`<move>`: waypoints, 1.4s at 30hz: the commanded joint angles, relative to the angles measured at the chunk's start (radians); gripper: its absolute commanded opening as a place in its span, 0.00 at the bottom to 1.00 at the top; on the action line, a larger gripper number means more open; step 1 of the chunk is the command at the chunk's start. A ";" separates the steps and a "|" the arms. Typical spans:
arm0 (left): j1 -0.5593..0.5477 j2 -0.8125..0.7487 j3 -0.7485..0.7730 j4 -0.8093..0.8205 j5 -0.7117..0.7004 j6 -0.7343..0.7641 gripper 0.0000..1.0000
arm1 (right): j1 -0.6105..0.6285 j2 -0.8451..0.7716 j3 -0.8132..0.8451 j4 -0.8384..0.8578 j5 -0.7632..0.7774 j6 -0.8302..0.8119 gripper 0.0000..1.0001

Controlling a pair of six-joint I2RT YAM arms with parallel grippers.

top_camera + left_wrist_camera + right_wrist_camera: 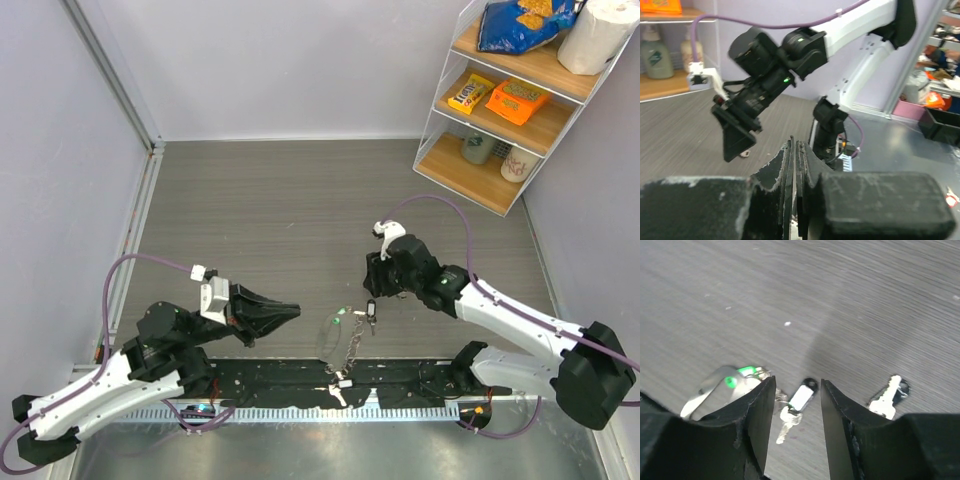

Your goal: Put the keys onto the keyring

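The pale grey keyring (329, 337) lies on the table with its chain (353, 350) trailing toward the arm bases. A green-headed key (745, 371) sits at the keyring loop (707, 391). My right gripper (797, 382) hangs open just above the table. Below its gap lies a silver key (786, 424) joined to a black tag with a white label (802, 396); the same key (371, 318) shows in the top view. Another silver key with a dark head (885, 401) lies right of the fingers. My left gripper (293, 311) is shut and empty, left of the keyring.
A further silver key (337, 396) rests on the black base rail (290, 380) between the arms. A wooden shelf unit (505, 100) with snacks and a paper roll stands at the back right. Grey walls close in the left and back sides.
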 commanded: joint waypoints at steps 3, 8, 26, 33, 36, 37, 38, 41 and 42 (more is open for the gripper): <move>0.003 -0.015 -0.012 -0.081 -0.188 0.020 0.18 | 0.092 0.008 0.082 -0.005 -0.213 -0.115 0.49; 0.000 -0.022 -0.042 -0.083 -0.206 0.020 0.29 | 0.137 0.063 0.107 -0.028 -0.230 -0.152 0.51; 0.001 -0.080 -0.108 -0.068 -0.205 0.070 0.35 | 0.171 0.258 0.156 -0.025 -0.194 -0.178 0.49; 0.003 -0.074 -0.110 -0.059 -0.200 0.075 0.35 | 0.186 0.298 0.162 -0.019 -0.187 -0.182 0.47; 0.001 -0.074 -0.108 -0.060 -0.197 0.076 0.36 | 0.192 0.311 0.170 -0.016 -0.186 -0.181 0.45; 0.001 -0.075 -0.108 -0.060 -0.199 0.076 0.36 | 0.194 0.316 0.171 -0.014 -0.181 -0.184 0.44; 0.001 -0.074 -0.107 -0.060 -0.199 0.076 0.35 | 0.195 0.319 0.171 -0.014 -0.178 -0.184 0.44; 0.001 -0.078 -0.108 -0.063 -0.197 0.076 0.35 | 0.197 0.336 0.176 -0.013 -0.171 -0.189 0.43; 0.001 -0.080 -0.108 -0.065 -0.199 0.076 0.35 | 0.198 0.338 0.176 -0.010 -0.171 -0.189 0.42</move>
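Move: The keyring's rings lie about 6 cm back and 6 cm left of the right hand, some 8 cm below it. On the same table, the near black-tagged key is about 4 cm back and level sideways; the far black-tagged key is 1 cm back and 6 cm right. The metal opener sits some 11 cm back and 10 cm left. From the left hand, the keyring is roughly 10 cm ahead, 10 cm right and 30 cm below. Open right hand swings about 8 cm left and back, then down towards the keyring; left opens, sinking 6 cm. ##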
